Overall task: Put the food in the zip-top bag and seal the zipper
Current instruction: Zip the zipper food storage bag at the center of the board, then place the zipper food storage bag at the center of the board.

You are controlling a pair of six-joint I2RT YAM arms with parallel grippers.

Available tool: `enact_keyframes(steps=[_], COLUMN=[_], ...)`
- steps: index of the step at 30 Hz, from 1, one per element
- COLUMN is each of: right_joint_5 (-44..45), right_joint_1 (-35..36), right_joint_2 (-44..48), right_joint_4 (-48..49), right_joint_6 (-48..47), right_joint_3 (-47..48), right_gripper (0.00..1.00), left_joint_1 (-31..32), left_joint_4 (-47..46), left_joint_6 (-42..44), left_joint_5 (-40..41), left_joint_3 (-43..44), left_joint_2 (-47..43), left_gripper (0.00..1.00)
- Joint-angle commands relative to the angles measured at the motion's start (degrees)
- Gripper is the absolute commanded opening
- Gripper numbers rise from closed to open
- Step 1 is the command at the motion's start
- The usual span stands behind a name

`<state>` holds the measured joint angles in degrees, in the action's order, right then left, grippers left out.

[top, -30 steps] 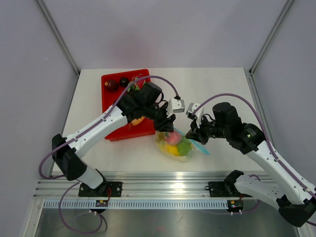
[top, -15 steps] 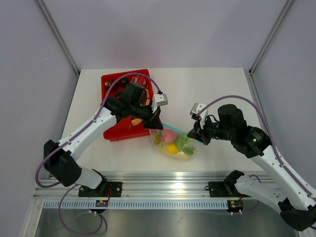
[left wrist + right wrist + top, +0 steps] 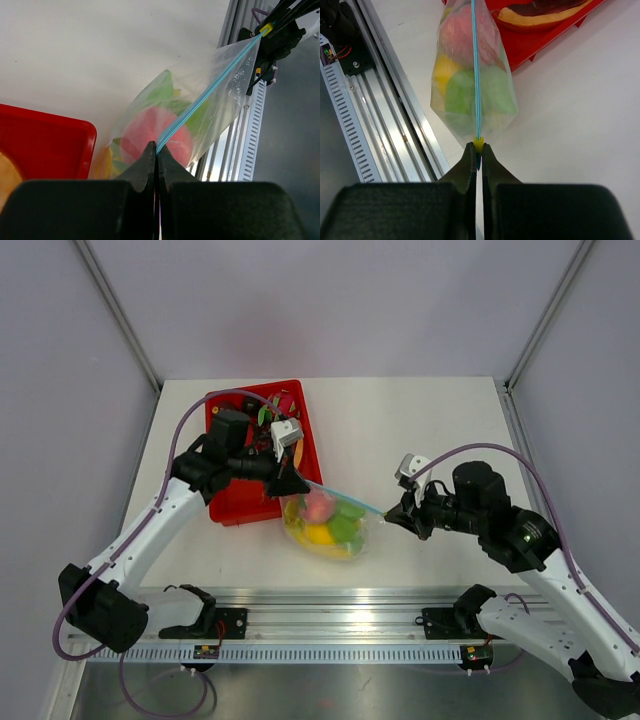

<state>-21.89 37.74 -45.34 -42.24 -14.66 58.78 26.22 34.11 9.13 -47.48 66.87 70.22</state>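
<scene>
The zip-top bag hangs stretched between both grippers above the table, just right of the red tray. It holds food: a pink-red fruit, a green piece and a yellow piece. The zipper runs taut as a blue line from my left gripper to my right gripper. In the left wrist view the left gripper is shut on the zipper's left end. My right gripper is shut on the other end, at the yellow slider. A papaya slice lies in the tray.
The red tray sits at the back left under my left arm, with a few small toy pieces at its far end. The aluminium rail runs along the table's near edge, right below the bag.
My left gripper has shut on the zipper and drawn back to the left toward the tray. The bag has shifted left with it and the zipper is pulled taut. The right gripper stayed shut.
</scene>
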Motion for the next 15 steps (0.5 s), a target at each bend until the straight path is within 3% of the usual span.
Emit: enact_keyframes(steps=[1, 5, 10, 14, 15], right_joint_5=[2.4, 3.6, 20.0, 32.9, 39.8], right_joint_1=[-0.2, -0.2, -0.2, -0.2, -0.2], right_joint_2=[2.7, 3.9, 5.0, 4.7, 4.2], right_joint_4=[-5.3, -5.2, -1.9, 1.0, 1.2], right_joint_6=[1.5, 2.2, 6.6, 8.7, 9.9], right_joint_3=[-0.8, -0.3, 1.4, 3.6, 4.3], right_gripper=[0.00, 0.00, 0.00, 0.00, 0.00], left_joint_1=[-2.3, -2.1, 7.1, 11.1, 11.2], left_joint_4=[-3.9, -4.7, -4.2, -13.0, -14.7], left_joint_6=[-0.9, -2.6, -4.5, -8.9, -11.6], left_joint_5=[2.0, 0.9, 4.9, 5.5, 5.4], left_joint_3=[-0.2, 0.3, 5.1, 10.5, 11.5], left_joint_2=[-1.6, -1.3, 2.6, 7.2, 8.3], left_gripper=[0.00, 0.00, 0.00, 0.00, 0.00])
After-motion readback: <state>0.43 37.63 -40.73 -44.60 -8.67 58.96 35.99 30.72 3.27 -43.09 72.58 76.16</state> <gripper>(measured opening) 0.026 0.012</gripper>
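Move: Both hands already hold the bag's zipper stretched between them. From the left hand the food-filled middle of the bag is some 5 cm to the right, 4 cm back and 9 cm below; from the right hand it is about 12 cm left, 1 cm ahead and 10 cm below. The red box's middle lies roughly 10 cm ahead of the left hand, 8 cm to its left and 17 cm below. Rightward with both hands, after barely stirring at first: each carries its pinched end of the zipper about 5 cm across, away from the red box and over the clear board. The right hand also goes some 3 cm forward, swinging clockwise by about 25 degrees, while the left keeps its aim nearly unchanged. Both grippers stay shut on the zipper ends. ##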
